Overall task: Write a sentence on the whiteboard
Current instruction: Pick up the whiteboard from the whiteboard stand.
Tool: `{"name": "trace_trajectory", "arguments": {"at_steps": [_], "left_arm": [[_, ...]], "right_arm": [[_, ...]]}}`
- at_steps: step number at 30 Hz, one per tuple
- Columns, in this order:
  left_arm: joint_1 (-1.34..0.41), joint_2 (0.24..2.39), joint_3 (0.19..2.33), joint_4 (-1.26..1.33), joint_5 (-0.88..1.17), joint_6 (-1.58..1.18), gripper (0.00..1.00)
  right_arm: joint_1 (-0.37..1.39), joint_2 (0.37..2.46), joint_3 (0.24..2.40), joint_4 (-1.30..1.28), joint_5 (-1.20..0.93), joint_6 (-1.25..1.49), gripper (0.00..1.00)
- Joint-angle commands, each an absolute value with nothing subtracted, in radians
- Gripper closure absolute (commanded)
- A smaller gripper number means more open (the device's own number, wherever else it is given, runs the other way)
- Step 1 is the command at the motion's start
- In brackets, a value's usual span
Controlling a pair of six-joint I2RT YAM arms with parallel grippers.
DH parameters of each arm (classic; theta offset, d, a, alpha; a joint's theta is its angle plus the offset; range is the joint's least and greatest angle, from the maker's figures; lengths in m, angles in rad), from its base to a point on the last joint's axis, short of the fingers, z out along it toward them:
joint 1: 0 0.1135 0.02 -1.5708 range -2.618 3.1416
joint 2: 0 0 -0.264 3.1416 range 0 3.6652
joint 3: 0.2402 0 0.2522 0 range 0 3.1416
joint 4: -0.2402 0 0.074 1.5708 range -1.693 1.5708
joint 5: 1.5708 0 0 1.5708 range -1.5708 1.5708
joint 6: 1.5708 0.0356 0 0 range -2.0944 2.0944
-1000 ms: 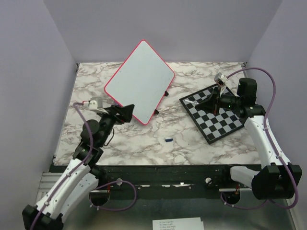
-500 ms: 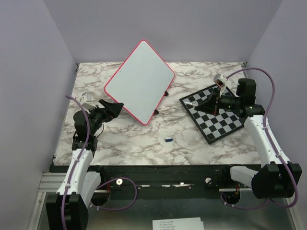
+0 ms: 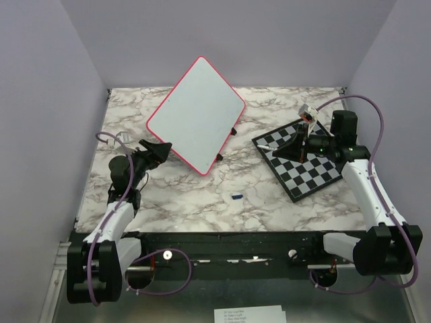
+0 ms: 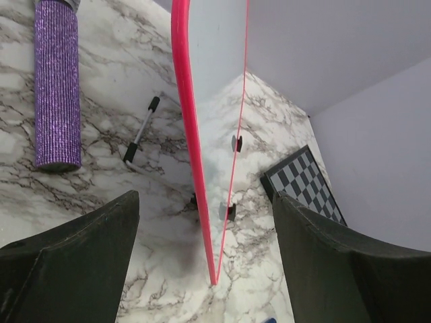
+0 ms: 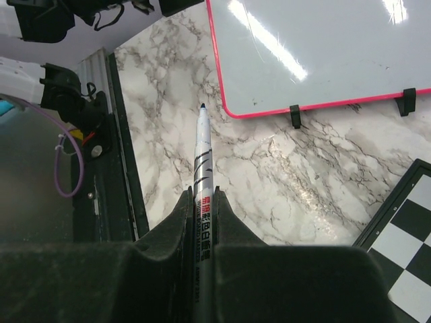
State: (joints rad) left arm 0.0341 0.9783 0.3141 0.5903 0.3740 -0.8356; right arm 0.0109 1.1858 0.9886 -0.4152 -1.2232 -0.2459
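The whiteboard (image 3: 196, 111) stands tilted on small black feet at the back middle of the table, its pink-red rim (image 4: 184, 114) edge-on in the left wrist view. Its face (image 5: 323, 47) is blank and no sentence shows on it. My left gripper (image 3: 157, 149) is open and holds nothing, just left of the board's lower-left edge; the board's bottom corner shows between its fingers (image 4: 205, 199). My right gripper (image 3: 291, 144) hangs over the chessboard, shut on a silver whiteboard marker (image 5: 202, 161) whose tip (image 3: 264, 145) points left, short of the board.
A black-and-white chessboard (image 3: 311, 168) lies at the right. A small blue cap (image 3: 236, 196) sits on the marble table's front middle. A thin silver rod with black ends (image 4: 140, 131) lies behind the board. A purple cable (image 4: 57, 81) runs by the left wrist.
The left arm has drawn back to the left, away from the board's lower edge, with its gripper still open. The right gripper has barely moved with the marker.
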Motion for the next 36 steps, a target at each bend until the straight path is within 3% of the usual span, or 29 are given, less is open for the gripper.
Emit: {"name": "trace_trajectory", "arguments": {"at_steps": [1, 11, 16, 20, 27, 29, 31, 32, 33, 34, 36], "left_arm": [[0.041, 1.066, 0.362, 0.721, 0.318, -0.801, 0.14], [0.041, 1.250, 0.501, 0.827, 0.331, -0.785, 0.11], [0.052, 1.319, 0.541, 0.853, 0.386, -0.779, 0.24], [0.074, 1.356, 0.545, 0.897, 0.426, -0.802, 0.27], [0.109, 1.433, 0.563, 1.002, 0.488, -0.853, 0.43], [0.110, 1.454, 0.566, 1.031, 0.497, -0.856, 0.50], [0.110, 1.480, 0.577, 1.054, 0.529, -0.856, 0.63], [0.110, 1.489, 0.586, 1.061, 0.541, -0.859, 0.72], [0.110, 1.499, 0.587, 1.086, 0.551, -0.873, 0.93], [0.112, 1.503, 0.588, 1.089, 0.552, -0.876, 1.00], [0.113, 1.497, 0.589, 1.095, 0.545, -0.865, 1.00]], "right_arm": [[0.005, 1.204, 1.019, -0.445, -1.270, -0.272, 0.99], [0.003, 1.215, 1.019, -0.453, -1.282, -0.279, 0.99], [0.005, 1.215, 1.019, -0.456, -1.282, -0.281, 0.99], [0.005, 1.216, 1.020, -0.456, -1.285, -0.282, 1.00], [0.005, 1.218, 1.020, -0.459, -1.287, -0.284, 0.99], [0.005, 1.216, 1.020, -0.459, -1.285, -0.285, 0.99], [0.005, 1.218, 1.020, -0.460, -1.285, -0.287, 0.99], [0.005, 1.218, 1.020, -0.460, -1.285, -0.287, 0.99], [0.003, 1.219, 1.022, -0.460, -1.285, -0.287, 1.00], [0.005, 1.218, 1.022, -0.460, -1.285, -0.288, 0.99], [0.005, 1.216, 1.022, -0.463, -1.285, -0.290, 0.99]]}}
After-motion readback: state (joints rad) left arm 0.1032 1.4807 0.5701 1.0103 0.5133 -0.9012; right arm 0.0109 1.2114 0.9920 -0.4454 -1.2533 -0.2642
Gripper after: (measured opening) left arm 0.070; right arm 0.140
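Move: The whiteboard leans on its stand with its middle about 13 cm ahead of the empty left hand, 11 cm right and 6 cm lower. Its raised rim near the left corner is nearer, roughly 9 cm ahead, 1 cm left and 2 cm higher. The purple microphone lies some 12 cm ahead, 2 cm left and 17 cm below, the near stand clip about 3 cm ahead, 18 cm right and 16 cm below. From the right hand, the board's middle is some 14 cm ahead, 26 cm left and 12 cm lower. Forward about 9 cm goes the left hand, quick at first and then easing, rising some 3 cm with a small dip on the way, its fingers tipping up slightly. The still-open jaws pass either side of the whiteboard's pink rim near the left corner, then close and pinch it, gripping effort rising at the end. ##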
